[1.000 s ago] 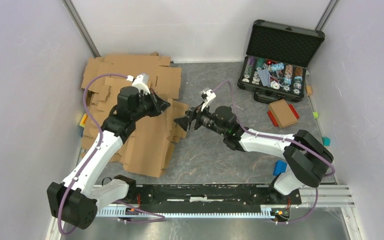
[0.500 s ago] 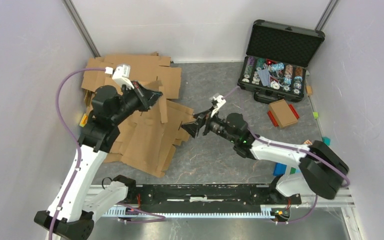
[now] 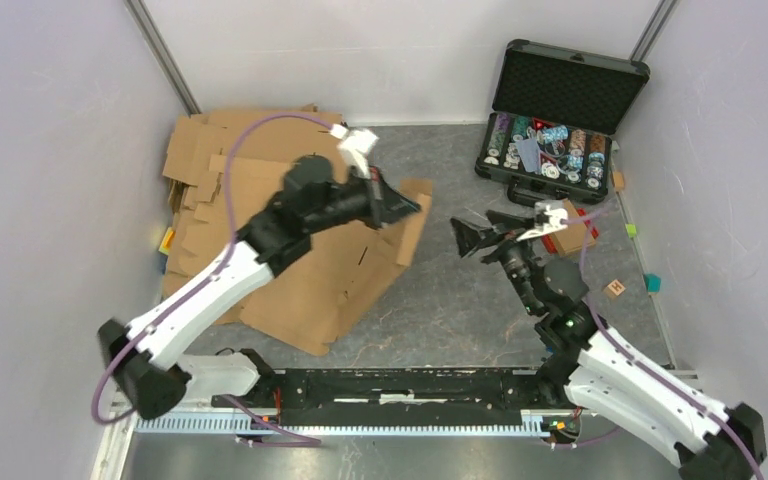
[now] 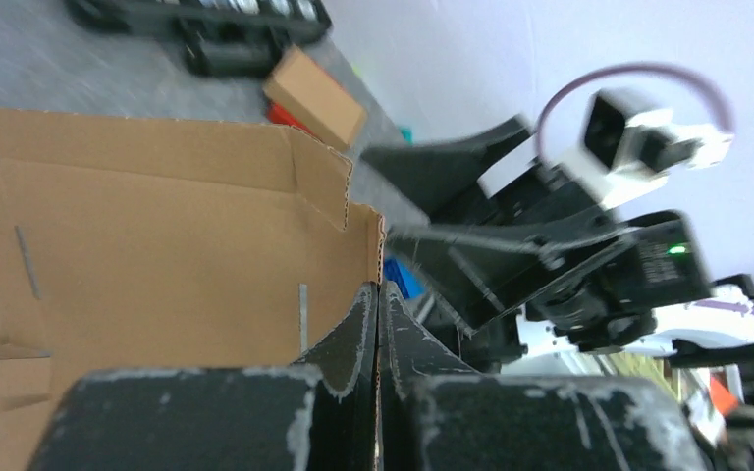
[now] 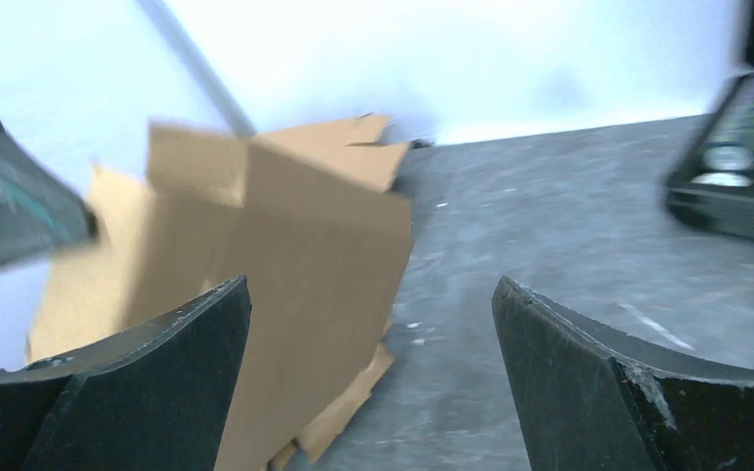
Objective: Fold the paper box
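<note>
The paper box [image 3: 360, 270] is a flat brown cardboard blank, its right edge lifted off the table near the middle. My left gripper [image 3: 405, 205] is shut on that raised edge. In the left wrist view the sheet [image 4: 157, 235] runs off to the left, and its corrugated edge is pinched in the left gripper [image 4: 380, 294]. My right gripper [image 3: 465, 237] hangs just right of the blank, apart from it, pointing at it. It stands open with nothing in it [image 5: 371, 287]. The blank [image 5: 304, 245] fills the left half of the right wrist view.
More flat cardboard blanks [image 3: 220, 160] are stacked at the back left. An open black case of poker chips [image 3: 560, 120] stands at the back right. Below it lies a small brown box [image 3: 572, 232]. A wooden cube [image 3: 615, 288] and a teal block [image 3: 653, 284] lie near the right wall.
My left arm swung right toward the table's middle, dragging the blank's edge with it. My right arm drew back to the right, and its jaws opened wider.
</note>
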`<state>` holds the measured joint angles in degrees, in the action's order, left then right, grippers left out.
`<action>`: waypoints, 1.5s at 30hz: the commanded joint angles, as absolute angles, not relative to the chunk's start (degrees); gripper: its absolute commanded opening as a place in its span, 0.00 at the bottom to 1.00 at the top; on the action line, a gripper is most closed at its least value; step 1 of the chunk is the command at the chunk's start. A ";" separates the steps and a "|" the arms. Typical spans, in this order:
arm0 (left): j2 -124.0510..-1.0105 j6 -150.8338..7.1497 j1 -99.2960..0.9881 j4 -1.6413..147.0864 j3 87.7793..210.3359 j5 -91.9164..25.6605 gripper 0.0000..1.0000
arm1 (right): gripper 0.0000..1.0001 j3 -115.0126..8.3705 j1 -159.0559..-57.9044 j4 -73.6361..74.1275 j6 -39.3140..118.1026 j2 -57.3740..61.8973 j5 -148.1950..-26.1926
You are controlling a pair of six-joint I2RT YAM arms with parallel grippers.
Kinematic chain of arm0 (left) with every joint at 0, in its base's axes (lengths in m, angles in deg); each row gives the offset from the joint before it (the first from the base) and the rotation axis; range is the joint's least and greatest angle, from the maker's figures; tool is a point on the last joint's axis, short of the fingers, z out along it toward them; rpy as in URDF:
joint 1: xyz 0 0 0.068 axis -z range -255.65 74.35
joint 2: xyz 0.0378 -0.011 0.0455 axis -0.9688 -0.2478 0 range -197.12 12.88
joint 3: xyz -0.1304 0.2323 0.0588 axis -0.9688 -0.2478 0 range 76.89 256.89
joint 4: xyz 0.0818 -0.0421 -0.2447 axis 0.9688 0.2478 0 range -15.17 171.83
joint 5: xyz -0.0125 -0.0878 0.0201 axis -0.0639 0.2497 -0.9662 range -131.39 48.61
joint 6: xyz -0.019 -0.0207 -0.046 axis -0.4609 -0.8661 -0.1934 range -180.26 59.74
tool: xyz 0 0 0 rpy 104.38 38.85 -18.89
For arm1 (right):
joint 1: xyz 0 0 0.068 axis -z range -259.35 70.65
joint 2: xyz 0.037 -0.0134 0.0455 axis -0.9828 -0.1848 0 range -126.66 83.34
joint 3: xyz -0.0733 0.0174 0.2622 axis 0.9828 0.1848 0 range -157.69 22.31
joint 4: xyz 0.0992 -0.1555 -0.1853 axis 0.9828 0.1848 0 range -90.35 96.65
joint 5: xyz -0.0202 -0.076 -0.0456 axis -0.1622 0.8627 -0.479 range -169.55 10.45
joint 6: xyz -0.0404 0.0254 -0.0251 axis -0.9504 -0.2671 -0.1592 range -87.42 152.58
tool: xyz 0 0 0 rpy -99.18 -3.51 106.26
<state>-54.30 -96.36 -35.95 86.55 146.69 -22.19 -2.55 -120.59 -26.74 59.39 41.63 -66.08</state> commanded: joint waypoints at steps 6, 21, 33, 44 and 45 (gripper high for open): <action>-77.73 -94.89 -20.55 82.63 157.92 -21.48 0.28 | 0.98 -5.89 -119.96 -3.24 51.44 54.52 -46.04; -67.85 -90.21 -40.53 96.43 142.41 -31.04 0.96 | 0.98 0.47 -119.82 2.46 50.56 55.63 -58.20; -65.24 -89.62 -52.41 103.35 139.41 -66.64 0.81 | 0.98 0.47 -119.88 -4.61 48.88 42.82 -71.22; -72.59 -75.19 -65.56 99.00 143.78 -49.10 1.00 | 0.98 -1.18 -119.91 -2.64 47.07 41.33 -76.59; -73.37 -74.09 -66.30 99.50 144.76 -48.09 1.00 | 0.98 -1.47 -119.86 -2.28 46.79 41.41 -76.98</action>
<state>-70.21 -82.46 -62.59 100.13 139.93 -54.75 0.95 -119.67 -2.61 48.63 41.24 -75.08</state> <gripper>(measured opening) 0.994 0.979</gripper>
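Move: The left hand holds the sheet by its edge; the bare tabletop it is taken to is centred some 3 cm back, 3 cm right and 35 cm below. From that hand, a loose flat sheet lies about 23 cm left and 3 cm ahead, the cardboard stack roughly 40 cm left and 13 cm ahead. From the open right hand, the bare spot is about 5 cm back, 1 cm left and 27 cm below; the small brown box is some 10 cm ahead and 28 cm right. Sweeping right and down about 14 cm each way, the left hand brings the held sheet over the bare tabletop and opens wide to let go, sinks a little more, then swings nearly 40 cm left and forward, turning counter-clockwise, back over the loose sheets. The right hand, still open, clears 10 cm right, then sinks about 13 cm and drifts back left above the laid sheet, tipping down. ##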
